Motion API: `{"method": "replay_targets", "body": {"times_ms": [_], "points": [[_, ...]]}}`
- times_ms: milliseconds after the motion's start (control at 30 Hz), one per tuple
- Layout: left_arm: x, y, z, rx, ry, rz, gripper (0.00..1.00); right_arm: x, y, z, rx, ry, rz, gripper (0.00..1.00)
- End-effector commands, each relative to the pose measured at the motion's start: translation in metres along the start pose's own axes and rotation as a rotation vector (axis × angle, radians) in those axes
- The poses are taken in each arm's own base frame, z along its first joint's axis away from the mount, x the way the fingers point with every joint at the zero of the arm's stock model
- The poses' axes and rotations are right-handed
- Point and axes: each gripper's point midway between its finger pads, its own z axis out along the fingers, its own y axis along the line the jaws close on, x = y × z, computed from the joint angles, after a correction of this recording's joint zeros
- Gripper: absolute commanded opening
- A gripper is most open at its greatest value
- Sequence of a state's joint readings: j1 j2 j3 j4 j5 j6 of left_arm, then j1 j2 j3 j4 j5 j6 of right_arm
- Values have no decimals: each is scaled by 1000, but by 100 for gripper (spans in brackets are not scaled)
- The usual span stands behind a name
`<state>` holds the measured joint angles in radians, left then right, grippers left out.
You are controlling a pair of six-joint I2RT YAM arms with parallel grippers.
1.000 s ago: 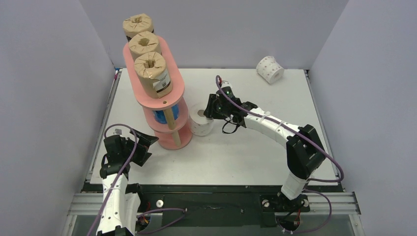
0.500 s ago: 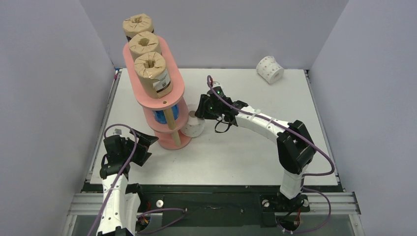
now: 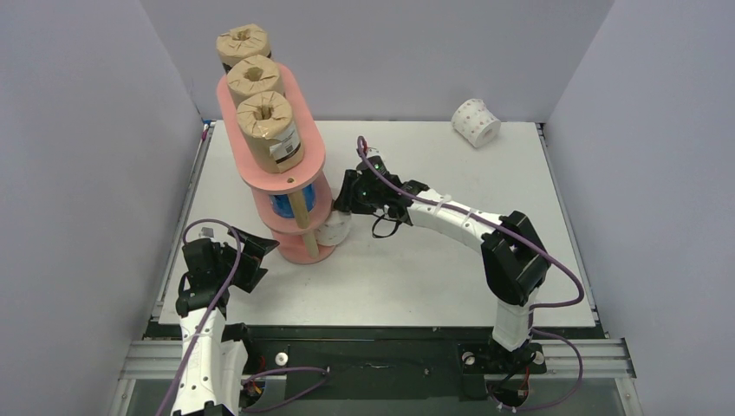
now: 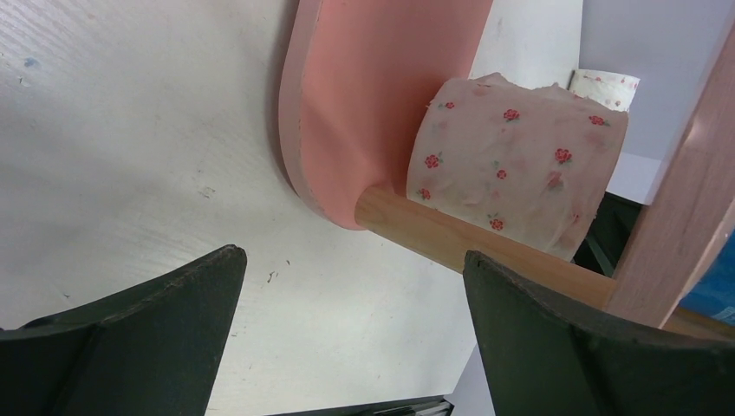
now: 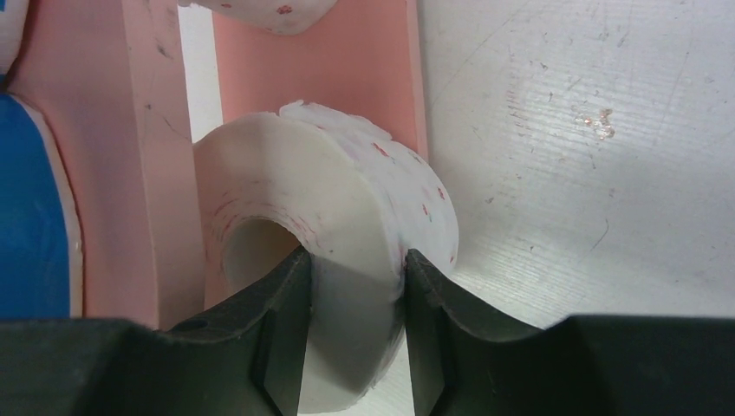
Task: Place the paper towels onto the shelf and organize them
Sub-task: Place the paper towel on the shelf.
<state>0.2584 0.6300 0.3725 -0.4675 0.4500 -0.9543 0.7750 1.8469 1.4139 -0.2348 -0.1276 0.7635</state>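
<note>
The salmon-pink shelf (image 3: 286, 169) stands at the left with three brown paper towels (image 3: 267, 121) on its top board and a blue one (image 3: 282, 206) on the middle board. My right gripper (image 3: 341, 218) is shut on a white pink-dotted roll (image 3: 332, 231), one finger in its core and one outside. In the right wrist view that roll (image 5: 347, 182) sits at the bottom board's (image 5: 364, 69) edge, between the gripper's (image 5: 355, 264) jaws. My left gripper (image 3: 253, 257) hangs open beside the shelf foot. Its wrist view shows a dotted roll (image 4: 511, 165) on the bottom board (image 4: 373, 95).
Another white dotted roll (image 3: 475, 121) lies on its side at the table's far right corner. A second dotted roll (image 5: 260, 13) sits deeper on the bottom board. A wooden post (image 4: 485, 251) rises close to my left gripper (image 4: 351, 260). Grey walls enclose the table.
My right arm has carried the white dotted roll leftward a little way, farther in over the shelf's bottom board. The left arm has not moved.
</note>
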Motion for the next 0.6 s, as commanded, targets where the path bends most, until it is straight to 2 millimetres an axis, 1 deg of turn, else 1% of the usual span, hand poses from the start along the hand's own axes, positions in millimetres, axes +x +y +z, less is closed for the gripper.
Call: {"method": "replay_targets", "body": {"times_ms": [0,133,233,400,567], "points": [[-8,-11,-2,44,-29,15,97,-23,44,-4,-124,-73,13,34],[-7,-11,-2,46,-31,14,96,-21,49,-4,-138,-67,17,38],[-7,-11,-2,48,-32,16,97,-21,52,-5,-143,-67,18,46],[-7,-11,-2,49,-30,15,97,-21,52,-9,-139,-73,18,57],[-8,-12,-2,53,-32,15,97,-24,49,-17,-132,-89,18,62]]}}
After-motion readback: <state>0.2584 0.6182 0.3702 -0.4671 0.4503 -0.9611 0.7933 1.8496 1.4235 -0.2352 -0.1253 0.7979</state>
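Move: The right hand grips the flowered paper towel by its near-side wall; its spot at the front of the bottom shelf lies about 5 cm left, 3 cm back and 6 cm below. The shelf's wooden front post is some 6 cm left and 6 cm back, the second flowered roll about 13 cm ahead and 3 cm left, and the blue roll on the middle shelf 8 cm left, level ahead and higher. From the idle left hand that spot is roughly 8 cm ahead and 11 cm right. The right hand, one finger in the roll's core and the other on its outer wall, eases the paper towel about 1 cm back and 1 cm left, farther in over the bottom shelf beside the front post, with the wrist all but steady. Partway through, the fingers start to open, from about a third to some 60 percent, and let go of the wall as the hand drifts half a centimetre back to the right, the inner finger staying at the mouth of the core. ##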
